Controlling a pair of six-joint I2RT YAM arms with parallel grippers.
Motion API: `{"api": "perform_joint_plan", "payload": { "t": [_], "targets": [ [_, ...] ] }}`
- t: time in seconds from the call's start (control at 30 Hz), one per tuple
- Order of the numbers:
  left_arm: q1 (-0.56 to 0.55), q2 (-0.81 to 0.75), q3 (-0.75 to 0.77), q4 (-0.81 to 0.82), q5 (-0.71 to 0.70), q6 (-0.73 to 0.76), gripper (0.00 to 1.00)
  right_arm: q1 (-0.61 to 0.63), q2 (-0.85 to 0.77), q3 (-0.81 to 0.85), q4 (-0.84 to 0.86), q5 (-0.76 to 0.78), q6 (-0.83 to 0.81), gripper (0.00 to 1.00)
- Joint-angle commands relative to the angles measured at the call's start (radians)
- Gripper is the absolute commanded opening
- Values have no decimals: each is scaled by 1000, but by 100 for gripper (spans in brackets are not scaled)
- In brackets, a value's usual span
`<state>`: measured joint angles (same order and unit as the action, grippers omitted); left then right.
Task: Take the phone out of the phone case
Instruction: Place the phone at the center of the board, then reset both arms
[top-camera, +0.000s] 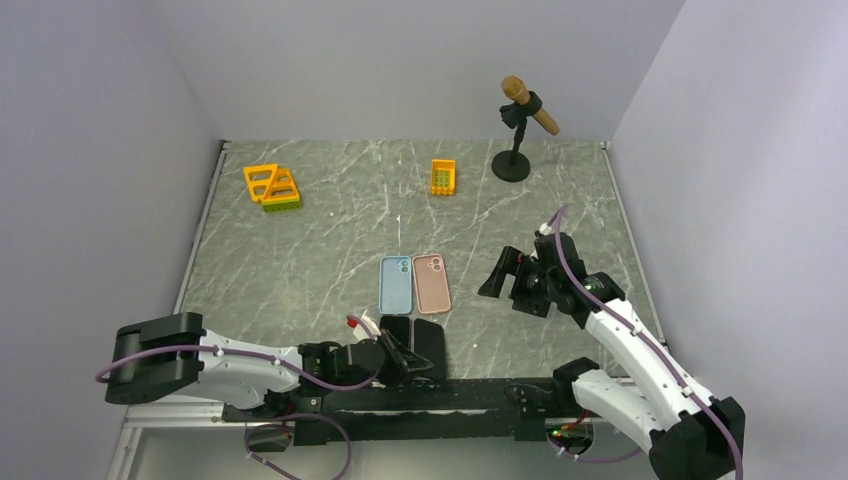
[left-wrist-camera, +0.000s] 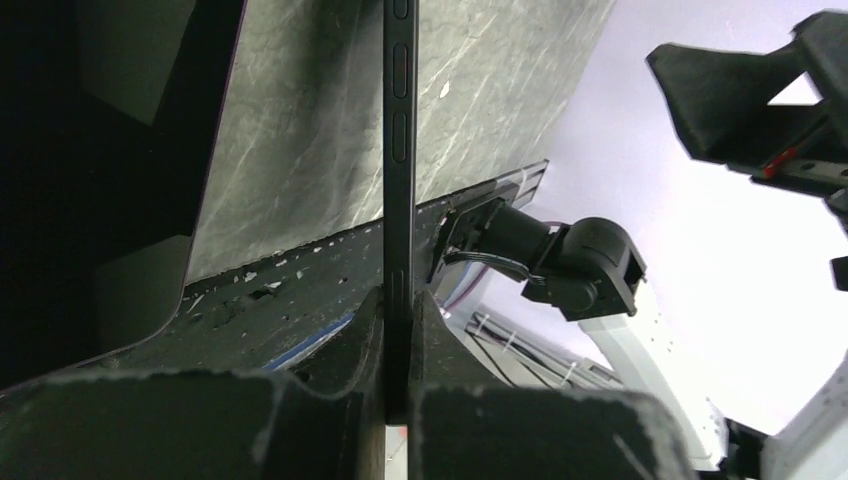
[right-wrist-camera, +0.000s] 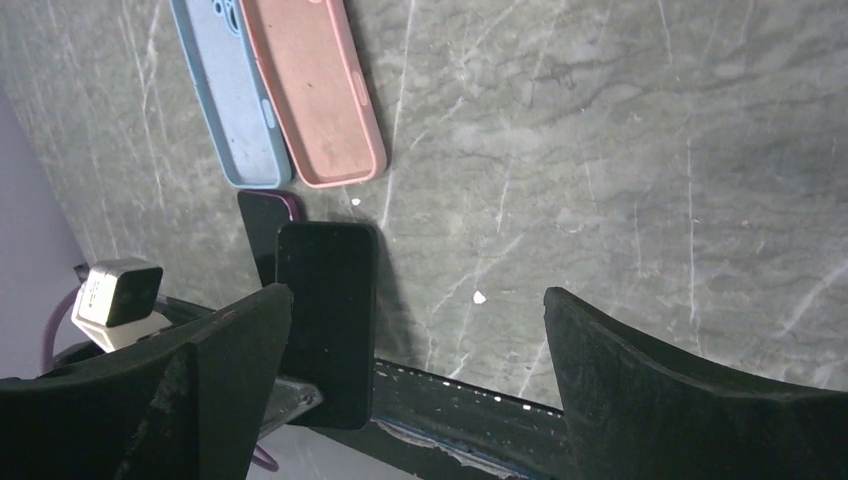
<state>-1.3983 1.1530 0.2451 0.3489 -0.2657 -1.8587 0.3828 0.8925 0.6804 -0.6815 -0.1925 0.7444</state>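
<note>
My left gripper (top-camera: 405, 352) (left-wrist-camera: 398, 350) is shut on a slim black phone (top-camera: 428, 345) (left-wrist-camera: 400, 150) (right-wrist-camera: 325, 320), held by its thin side near the table's front edge. In the left wrist view the phone is edge-on, its side buttons showing. Beside it is a second phone with a dark screen and a purple rim, apart from the first; it fills the left of the left wrist view (left-wrist-camera: 100, 200). My right gripper (top-camera: 505, 278) (right-wrist-camera: 417, 300) hangs open above the table, right of the phone, with nothing between its fingers.
A light blue case (top-camera: 395, 284) (right-wrist-camera: 232, 100) and a pink case (top-camera: 431, 283) (right-wrist-camera: 315, 90) lie side by side mid-table. Yellow toy pieces (top-camera: 272, 186) (top-camera: 443, 176) sit at the back. A microphone on a stand (top-camera: 520, 120) is back right. A black rail (right-wrist-camera: 480, 415) runs along the front edge.
</note>
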Motion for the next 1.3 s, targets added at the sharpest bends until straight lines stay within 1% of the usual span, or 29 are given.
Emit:
{"api": "perform_joint_plan", "payload": {
  "t": [0.0, 0.1, 0.13, 0.23, 0.3, 0.37, 0.47, 0.57, 0.63, 0.67, 0.73, 0.9, 0.97, 1.0, 1.07, 1.13, 1.2, 1.23, 1.27],
  "targets": [
    [-12, 47, -45, 166, -47, -111, 10, -2, -41, 3, -32, -9, 13, 100],
    [-14, 88, -50, 214, 9, -125, 16, -3, -35, 21, -44, -5, 6, 100],
    [-14, 94, -43, 201, 24, -135, 20, -3, -33, 24, -46, -5, 5, 100],
    [-13, 90, -37, 181, 35, -162, 39, -3, -28, 36, -47, -4, 3, 100],
    [-14, 68, -25, 126, 33, -168, 52, -4, -26, 42, -48, -5, 1, 100],
    [-14, 44, -17, 70, 28, -182, 57, -3, -23, 56, -56, -4, -2, 100],
    [-14, 25, -24, 49, 34, -206, 62, -3, -26, 79, -69, -4, -15, 100],
    [-13, 16, -15, 46, 58, -217, 76, -3, -26, 110, -94, 6, -33, 100],
    [-12, 1, -1, 1, 72, -233, 87, -2, -19, 135, -119, 13, -50, 100],
    [-12, -12, 7, -38, 77, -248, 92, -3, -16, 146, -132, 16, -57, 100],
    [-11, -50, 33, -150, 98, -296, 97, -2, -16, 168, -151, 22, -68, 100],
    [2, -186, 149, -518, 85, -319, 99, -2, -23, 220, -195, 36, -82, 100],
    [19, -240, 194, -628, 71, -298, 99, -3, -22, 245, -220, 51, -87, 100],
    [30, -271, 223, -676, 55, -261, 98, -2, -24, 261, -234, 63, -94, 100],
    [61, -326, 310, -803, -11, -139, 98, -3, -34, 299, -257, 92, -109, 100],
    [110, -364, 458, -912, -108, 52, 98, -2, -47, 365, -284, 127, -128, 100],
    [170, -372, 610, -988, -199, 317, 98, -3, -50, 439, -318, 161, -146, 100],
    [189, -365, 696, -1022, -253, 475, 98, -4, -47, 480, -337, 183, -153, 100],
    [200, -349, 792, -1053, -308, 671, 98, -2, -39, 532, -356, 202, -163, 100]
  ]
}}
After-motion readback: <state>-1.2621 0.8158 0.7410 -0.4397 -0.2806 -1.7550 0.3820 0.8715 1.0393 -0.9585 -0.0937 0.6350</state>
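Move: My left hand holds the black phone by its left edge near the rear end. Its bare spot on the board centres about 3 cm to my right, 1 cm ahead and 4 cm below. From this hand the purple-edged phone lies some 4 cm ahead and 6 cm left, the pink case about 19 cm ahead and 3 cm right, the blue case equally far out and 5 cm left. From my right hand the spot is about 13 cm back, 17 cm left and 9 cm below. My left hand sinks about 1.5 cm onto the board and spreads its fingers from their pinch to wide open, letting go of the black phone while rolling some 10 degrees and easing back a little. Then it lifts quickly, about 15 cm up and also forward, clear of the phone. My right hand, empty and still open, waits and then rises some 10 cm, farther from the board. ##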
